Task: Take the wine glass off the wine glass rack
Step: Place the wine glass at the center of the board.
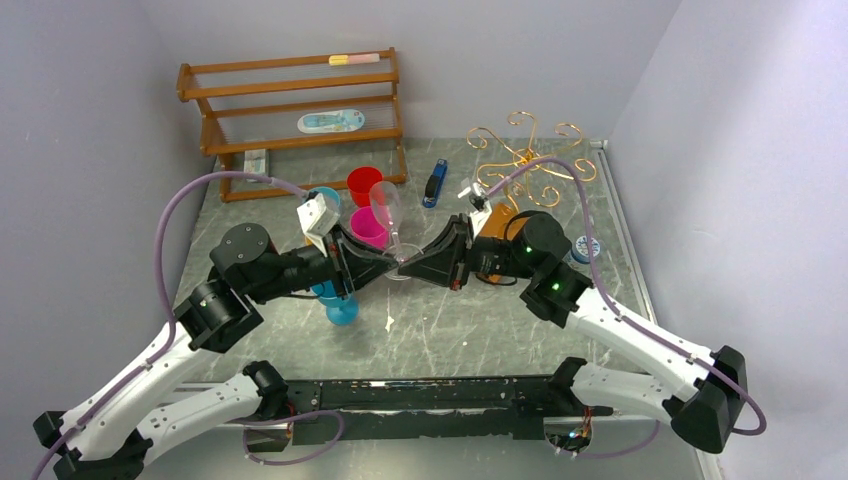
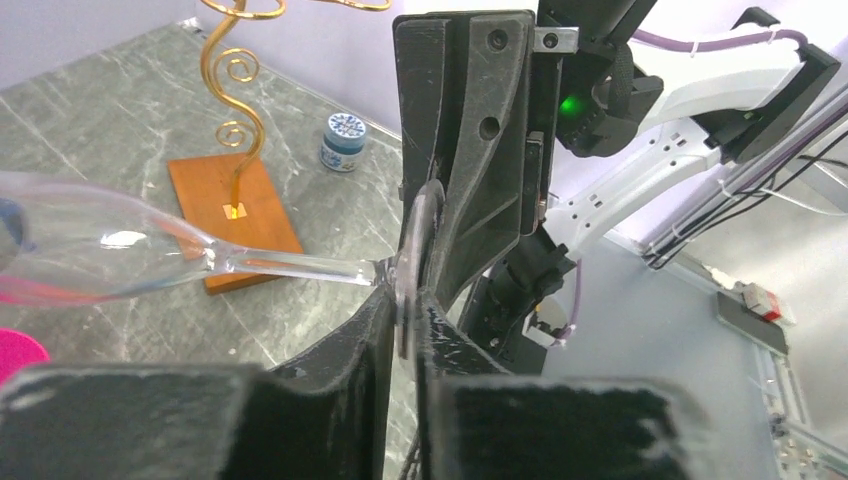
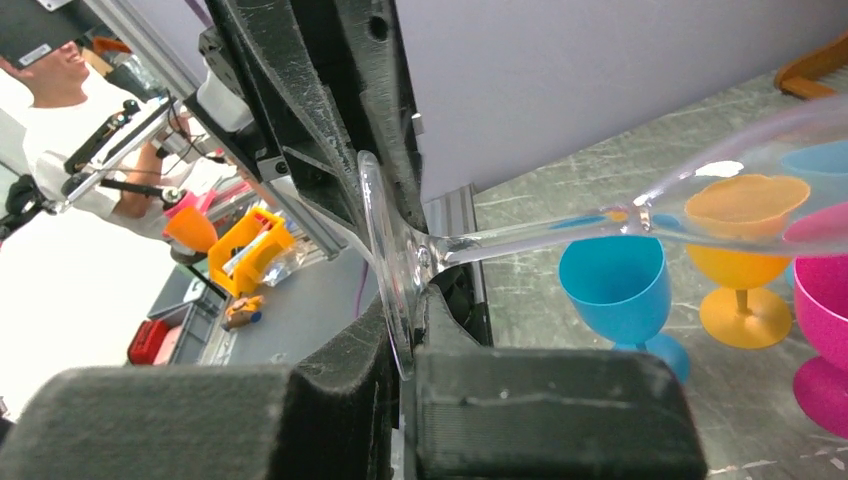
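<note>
A clear wine glass hangs tilted over the middle of the table, its bowl toward the back and its round foot toward the arms. Only my right gripper pinches that foot. My left gripper is opening around the lower edge of the disc, and my right gripper is shut on its opposite rim. The stem runs off to the left in the left wrist view. The gold wire wine glass rack stands at the back right on its orange-brown base, apart from the glass.
A brown slatted shelf stands at the back left. A red cup, a pink goblet, a blue goblet and an orange goblet stand under and behind the glass. A blue tool and a small jar lie near the rack.
</note>
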`<state>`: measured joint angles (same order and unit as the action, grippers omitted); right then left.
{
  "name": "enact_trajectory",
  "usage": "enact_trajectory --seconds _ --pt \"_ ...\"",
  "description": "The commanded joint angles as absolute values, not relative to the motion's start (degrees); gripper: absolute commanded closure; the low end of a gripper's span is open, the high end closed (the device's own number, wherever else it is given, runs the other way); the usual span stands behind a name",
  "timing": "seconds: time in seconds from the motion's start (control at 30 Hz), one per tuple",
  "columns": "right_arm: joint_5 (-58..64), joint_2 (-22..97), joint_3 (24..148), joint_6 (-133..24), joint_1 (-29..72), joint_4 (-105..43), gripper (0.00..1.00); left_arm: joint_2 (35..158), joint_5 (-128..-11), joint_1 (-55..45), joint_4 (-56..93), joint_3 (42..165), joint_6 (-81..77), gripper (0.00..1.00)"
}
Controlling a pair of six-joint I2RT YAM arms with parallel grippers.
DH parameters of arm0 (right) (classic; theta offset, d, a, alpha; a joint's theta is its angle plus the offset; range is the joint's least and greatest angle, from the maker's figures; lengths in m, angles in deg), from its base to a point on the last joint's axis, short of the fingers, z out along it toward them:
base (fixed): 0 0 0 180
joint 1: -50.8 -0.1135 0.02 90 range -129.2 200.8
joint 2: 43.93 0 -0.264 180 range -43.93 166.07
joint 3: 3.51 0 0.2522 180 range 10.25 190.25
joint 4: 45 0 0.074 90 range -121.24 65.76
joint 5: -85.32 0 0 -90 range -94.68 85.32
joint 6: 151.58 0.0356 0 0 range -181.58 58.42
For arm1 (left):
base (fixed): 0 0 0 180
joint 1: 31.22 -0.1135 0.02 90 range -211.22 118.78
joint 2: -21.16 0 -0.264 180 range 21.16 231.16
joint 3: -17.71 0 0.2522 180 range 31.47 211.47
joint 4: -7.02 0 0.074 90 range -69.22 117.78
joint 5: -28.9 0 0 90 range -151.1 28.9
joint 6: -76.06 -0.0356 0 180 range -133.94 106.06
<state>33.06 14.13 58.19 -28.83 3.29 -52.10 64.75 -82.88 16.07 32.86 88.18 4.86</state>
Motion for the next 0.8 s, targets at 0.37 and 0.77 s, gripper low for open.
enact_trajectory --seconds 0.37,0.77 --pt "32.0 9.5 57.7 -62.7 1.6 -37.3 1.00 64.8 -73.7 15.9 46.2 98.1 -1.6 0.04" --pt "31.2 -0.6 46.9 -104.8 0.9 -25.2 1.00 67.9 -73.4 15.9 47.3 99.5 -3.8 0.04"
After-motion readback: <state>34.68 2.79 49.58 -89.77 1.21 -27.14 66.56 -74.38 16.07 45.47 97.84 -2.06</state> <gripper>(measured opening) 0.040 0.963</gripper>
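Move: The clear wine glass lies roughly level, its foot in both hands' fingertips and its bowl pointing forward, its middle about 9 cm ahead of either hand and 1 cm left. The open spot on the table it seems bound for is some 10 cm ahead of the right hand, 5 left and 33 below. From the right hand, the blue goblet stands about 8 cm ahead and 15 left, the pink one 21 ahead and 8 left, both roughly 27 down. The wine glass's foot passes wholly to the right hand, which keeps its pinch while the left fingers spring wide and come free, that hand easing off 2–3 cm to the left and slightly forward and up. The right then sinks about 10 cm towards the table and 4 cm rightward, its wrist rolling some 45 degrees to swing the bowl upward while its fingertips dip. ##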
